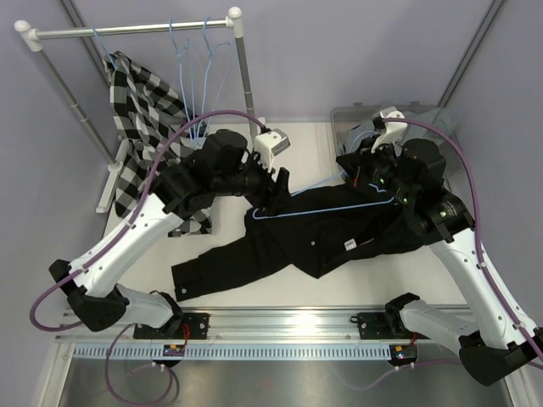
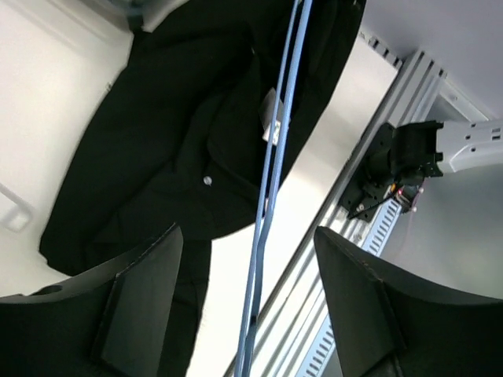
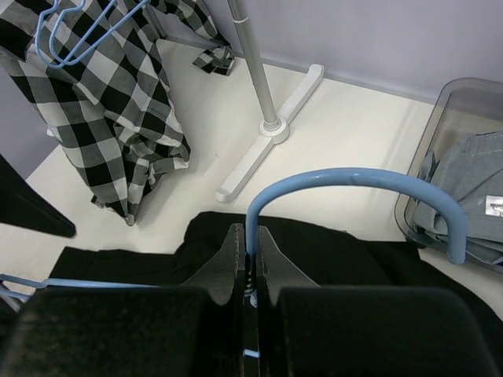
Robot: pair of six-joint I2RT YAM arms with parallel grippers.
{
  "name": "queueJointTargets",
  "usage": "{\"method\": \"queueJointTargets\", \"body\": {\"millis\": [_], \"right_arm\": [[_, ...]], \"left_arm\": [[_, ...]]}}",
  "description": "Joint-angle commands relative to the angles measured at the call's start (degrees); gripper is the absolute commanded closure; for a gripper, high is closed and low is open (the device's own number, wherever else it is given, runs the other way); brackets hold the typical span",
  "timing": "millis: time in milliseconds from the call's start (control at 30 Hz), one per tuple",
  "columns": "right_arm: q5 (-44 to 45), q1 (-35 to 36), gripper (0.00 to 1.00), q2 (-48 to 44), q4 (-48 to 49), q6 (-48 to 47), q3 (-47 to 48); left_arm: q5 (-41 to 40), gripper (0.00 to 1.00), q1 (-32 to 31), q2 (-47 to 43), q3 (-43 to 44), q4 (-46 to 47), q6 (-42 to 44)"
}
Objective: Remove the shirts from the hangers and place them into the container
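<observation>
A black shirt (image 1: 339, 239) lies spread on the table with a light-blue hanger (image 1: 331, 203) across its upper part. My right gripper (image 3: 250, 243) is shut on the stem just below the hanger hook (image 3: 354, 179), above the black shirt (image 3: 330, 251). My left gripper (image 2: 247, 298) hangs open over the hanger's left end (image 2: 196, 118). The hanger wire (image 2: 271, 181) runs between its fingers (image 2: 141, 306) without touching either. The clear container (image 3: 416, 181) stands at the back right with a grey shirt (image 3: 464, 188) inside. A black-and-white check shirt (image 1: 140, 110) hangs on a hanger at the left.
A silver rail (image 1: 136, 31) with white caps stands at the back left, carrying empty blue hangers (image 1: 191, 76). Its white foot (image 3: 267, 149) rests on the table behind the black shirt. An aluminium track (image 1: 280, 318) runs along the near edge.
</observation>
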Motion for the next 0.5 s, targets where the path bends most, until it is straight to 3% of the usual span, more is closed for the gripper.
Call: {"method": "queueJointTargets", "body": {"millis": [0, 67, 167, 200, 233, 333, 467], "right_arm": [[-1.66, 0.87, 1.0, 0.69, 3.96, -0.97, 1.19], [-1.66, 0.96, 1.0, 0.87, 4.14, -0.97, 1.45], [-1.92, 0.96, 1.0, 1.31, 4.22, -0.88, 1.72], [-2.01, 0.96, 1.0, 1.39, 4.49, -0.71, 1.63], [-2.1, 0.87, 1.0, 1.48, 4.58, -0.7, 1.63], [-2.89, 1.04, 1.0, 2.01, 4.93, -0.27, 1.72], [-4.12, 1.04, 0.98, 2.27, 5.54, 0.09, 1.02]], "left_arm": [[5.61, 0.33, -0.02, 1.28, 4.06, 0.23, 1.27], [7.36, 0.37, 0.07, 2.61, 4.23, 0.32, 1.01], [7.99, 0.53, -0.02, 2.96, 3.8, 0.32, 0.92], [7.9, 0.61, -0.02, 2.87, 3.53, 0.32, 1.09], [7.64, 0.77, -0.02, 2.7, 3.01, 0.32, 1.18], [7.29, 1.0, -0.02, 2.0, 2.04, 0.23, 1.71], [5.8, 1.0, -0.02, -0.11, 0.28, 0.23, 3.03]]}}
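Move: The left hand is open astride the pale-blue hanger, whose left arm lies some 2 cm below, about 1 cm back and 1 cm to the right of the finger point. Beneath, the black shirt's middle lies roughly 14 cm right, 6 cm back and 17 cm down, and the rack foot some 22 cm ahead and 7 cm left, equally low. For the right hand, shut on the hanger neck, that arm is about 18 cm left, 10 cm back and 4 cm lower. The left hand settles down and to its right over the hanger's left arm, about 2 cm in all, and its fingers go from mostly open to shut, pinching the hanger arm near its left end while the hand eases back about 1 cm. The right hand keeps its grip on the hanger neck below the hook and drifts slowly to its left, forward and down, some 1.5 cm in all, bringing the hanger towards the left hand. ##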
